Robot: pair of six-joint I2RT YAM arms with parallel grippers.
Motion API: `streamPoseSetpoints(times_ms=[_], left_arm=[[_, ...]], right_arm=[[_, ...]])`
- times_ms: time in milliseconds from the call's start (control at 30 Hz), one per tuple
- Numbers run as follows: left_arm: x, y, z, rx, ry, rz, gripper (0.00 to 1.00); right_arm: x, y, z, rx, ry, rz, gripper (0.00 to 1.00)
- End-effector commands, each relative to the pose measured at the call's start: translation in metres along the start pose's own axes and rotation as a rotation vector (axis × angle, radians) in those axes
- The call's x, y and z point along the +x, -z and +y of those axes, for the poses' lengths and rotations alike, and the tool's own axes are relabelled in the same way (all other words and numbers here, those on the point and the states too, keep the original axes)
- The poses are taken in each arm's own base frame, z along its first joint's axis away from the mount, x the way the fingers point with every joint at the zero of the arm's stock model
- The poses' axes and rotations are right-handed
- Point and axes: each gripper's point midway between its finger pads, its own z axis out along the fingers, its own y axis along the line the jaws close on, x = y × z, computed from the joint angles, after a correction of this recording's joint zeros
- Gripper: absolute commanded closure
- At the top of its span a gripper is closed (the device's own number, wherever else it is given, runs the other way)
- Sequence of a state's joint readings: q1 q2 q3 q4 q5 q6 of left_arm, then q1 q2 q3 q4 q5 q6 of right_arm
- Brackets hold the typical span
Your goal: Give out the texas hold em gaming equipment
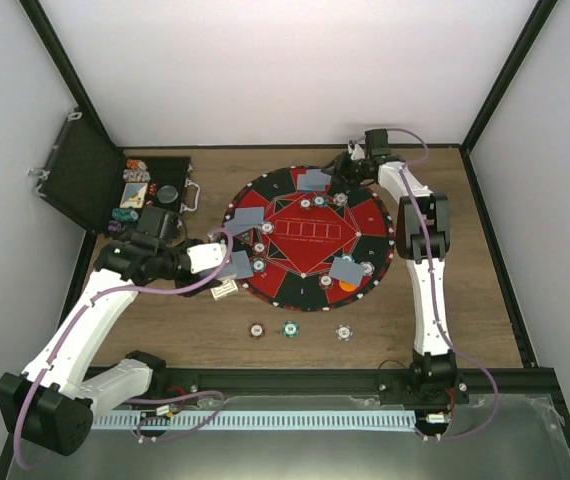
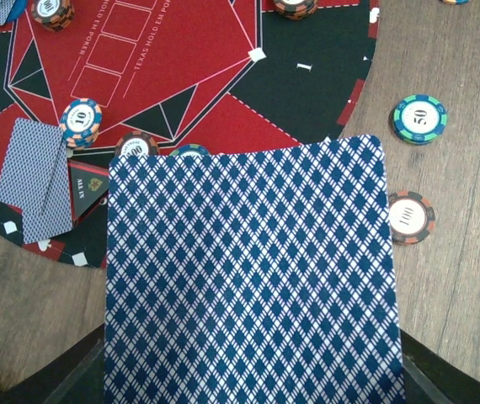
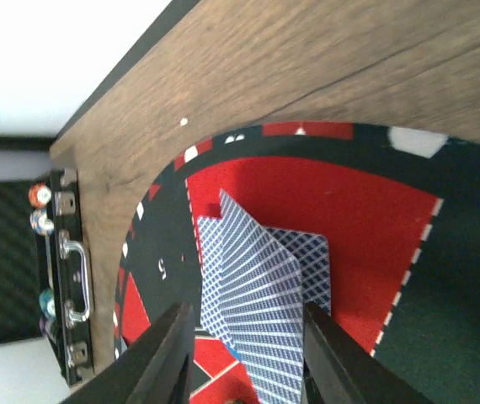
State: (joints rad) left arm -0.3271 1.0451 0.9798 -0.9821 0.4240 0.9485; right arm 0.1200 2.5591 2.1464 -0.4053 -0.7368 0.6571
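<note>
My left gripper (image 1: 229, 263) is shut on a stack of blue-patterned playing cards (image 2: 253, 278) at the left rim of the round red and black poker mat (image 1: 305, 262); the stack hides its fingers in the left wrist view. My right gripper (image 3: 248, 362) stands open at the mat's far edge. A bowed card (image 3: 261, 303) leans on a flat one (image 3: 312, 261) between its fingers (image 3: 168, 353). Further cards (image 1: 248, 217) and chips lie on the mat, with an orange disc (image 1: 350, 285) near a card pair (image 1: 345, 268).
A black hinged case (image 1: 115, 185) stands open at the back left with chips inside. Three loose chips (image 1: 290, 329) lie on the wood in front of the mat, among them a teal one (image 2: 419, 118) and a brown one (image 2: 410, 217).
</note>
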Motion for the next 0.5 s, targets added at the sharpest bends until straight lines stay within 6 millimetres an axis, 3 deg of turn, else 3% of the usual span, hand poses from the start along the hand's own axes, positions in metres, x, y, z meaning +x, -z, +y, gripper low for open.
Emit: streamPoseSetpoints(times_ms=[0,67,133,300,367,467], left_arm=[[-0.005,0.002,-0.003,0.013,-0.003,-0.024,0.94],[-0.006,0.004,-0.003,0.012,-0.003,-0.026,0.94],[-0.007,0.006,-0.003,0.011,-0.002,-0.026,0.94],[-0.006,0.006,-0.002,0.012,0.001,-0.018,0.94],[-0.006,0.006,-0.002,0.009,0.002,-0.016,0.94],[-0.006,0.006,-0.001,0.007,0.003,-0.015,0.94]], right_arm=[[-0.013,0.02,0.008,0.099,0.071,-0.05,0.57],[-0.016,0.03,0.011,0.134,0.097,-0.076,0.42],[-0.023,0.053,0.033,0.15,0.14,-0.122,0.3],[-0.026,0.101,0.062,0.209,0.166,-0.23,0.13],[-0.016,0.117,0.079,0.182,0.172,-0.256,0.07],[0.018,0.131,0.116,0.089,0.2,-0.246,0.02]])
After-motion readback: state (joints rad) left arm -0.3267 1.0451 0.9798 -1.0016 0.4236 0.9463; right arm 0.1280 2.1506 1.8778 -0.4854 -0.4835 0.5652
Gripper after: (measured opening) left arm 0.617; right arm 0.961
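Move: The right fingers are just parting on a playing card whose middle lies about 5 cm to their left, level fore and aft and some 2 cm lower, leaning on the card already dealt at the far seat. Blue-orange chips stand roughly 8 cm straight back from the hand; green-blue chips stand 8 cm back and 5 cm left. From the left hand that leaning card is some 36 cm ahead, 25 cm right and 16 cm lower. Sliding low to its right first, about 2.5 cm, the right hand spreads its fingers from a quarter open to almost fully wide and lets go of the card. It then climbs quickly, ending about 10 cm up, 4 cm back and 3.5 cm right of its start, the fingers swinging some 15 degrees clockwise. ##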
